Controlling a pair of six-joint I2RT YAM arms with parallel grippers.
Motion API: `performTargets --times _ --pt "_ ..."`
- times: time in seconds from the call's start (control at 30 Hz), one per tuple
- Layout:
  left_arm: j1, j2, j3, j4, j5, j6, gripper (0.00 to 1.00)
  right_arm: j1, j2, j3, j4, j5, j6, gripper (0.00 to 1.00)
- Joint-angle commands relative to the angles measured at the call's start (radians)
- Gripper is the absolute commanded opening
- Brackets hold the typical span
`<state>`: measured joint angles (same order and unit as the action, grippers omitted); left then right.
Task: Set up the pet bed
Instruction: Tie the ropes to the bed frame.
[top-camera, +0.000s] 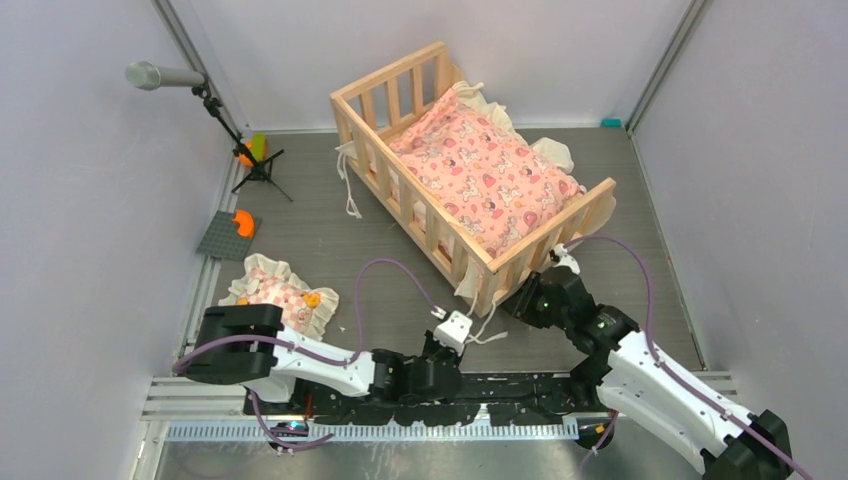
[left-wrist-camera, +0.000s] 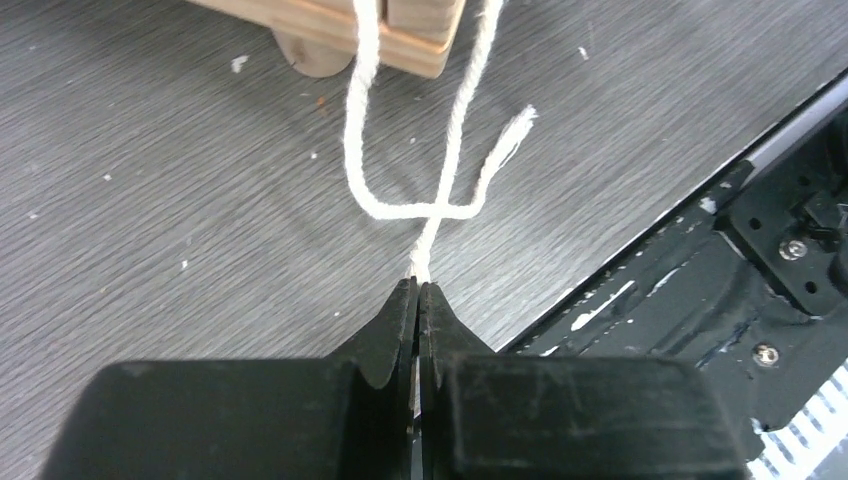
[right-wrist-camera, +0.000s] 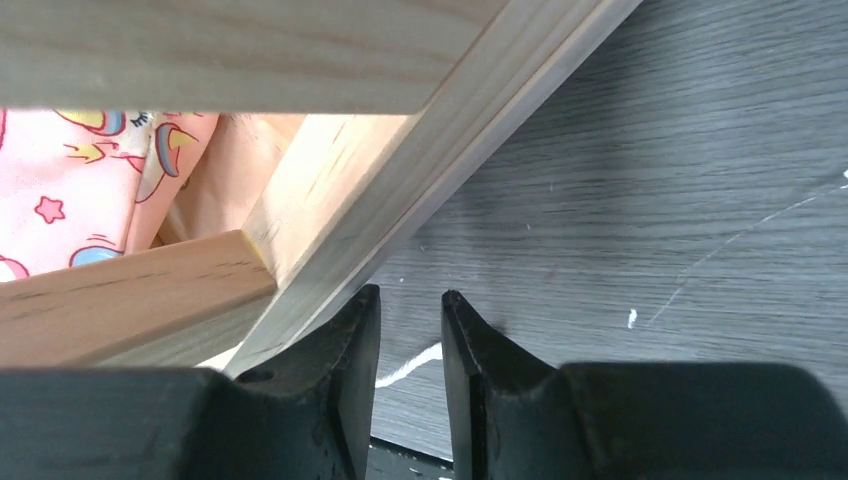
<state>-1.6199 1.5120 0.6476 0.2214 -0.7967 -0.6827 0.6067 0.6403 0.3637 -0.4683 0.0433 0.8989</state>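
The pet bed, a pale slatted wooden crib, stands slantwise on the grey floor with a pink printed cushion inside. My left gripper is low by the bed's near corner, shut on a white string that runs up to the bed's wooden base. My right gripper is open at the same corner, beside the bed's slanting rail. A bit of white string lies on the floor behind its gap. A small frilled pillow lies on the floor at the left.
A microphone on a tripod stands at the far left with an orange and green toy at its foot. A grey baseplate lies near the left wall. Grey walls close in both sides. A metal rail runs along the near edge.
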Motion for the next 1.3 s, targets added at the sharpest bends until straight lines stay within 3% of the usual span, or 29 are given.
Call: performTargets --times 0.0,0.27,0.43,0.57,0.73,0.87,1.13,1.27 --pt "0.005 -0.068 -0.04 -0.07 -0.077 -0.055 0.0 0.008 0.105 0.115 0.24 -0.048 -0.069 0.34" --pt "0.005 -0.118 -0.064 -0.132 -0.11 -0.089 0.0 0.104 0.234 0.154 0.301 -0.049 -0.098 0.34" --pt "0.005 -0.121 -0.06 -0.145 -0.112 -0.085 0.0 0.114 0.065 0.127 0.145 0.069 -0.104 0.35" --pt "0.005 -0.117 -0.051 -0.155 -0.114 -0.081 0.0 0.114 -0.107 0.07 0.073 0.043 -0.125 0.42" --pt "0.005 -0.12 -0.047 -0.17 -0.118 -0.082 0.0 0.116 -0.261 -0.057 0.167 -0.097 -0.127 0.46" --pt "0.004 -0.14 -0.057 -0.185 -0.119 -0.093 0.0 0.154 -0.332 -0.15 0.285 -0.095 -0.152 0.49" --pt "0.005 -0.172 -0.073 -0.213 -0.135 -0.111 0.0 0.541 -0.198 -0.191 0.48 0.273 -0.325 0.56" --pt "0.005 -0.19 -0.079 -0.218 -0.138 -0.12 0.0 0.698 -0.069 -0.231 0.697 0.459 -0.379 0.57"
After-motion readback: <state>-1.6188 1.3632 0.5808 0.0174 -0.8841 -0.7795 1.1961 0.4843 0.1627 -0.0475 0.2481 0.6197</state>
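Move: The rope's loose end, lying across the strand that the left hand already pinches, is about 5 cm back, 2 cm left and 2 cm below the right hand. The bed's near corner post stands some 6 cm left and 1 cm ahead of that hand, its middle about 4 cm higher. From the left hand, this post is roughly 8 cm ahead and 2 cm right, with the loose end 7 cm right and 2 cm ahead. The bed's near end is pushed left by the half-open right hand over about 4 cm; this hand then rises clear, sinks again and swings back and left towards the rope's loose end, turning some 30 degrees counter-clockwise, fingers tipping up and opening wider. The left hand keeps its pinch on the strand and shifts about 5 cm left. ##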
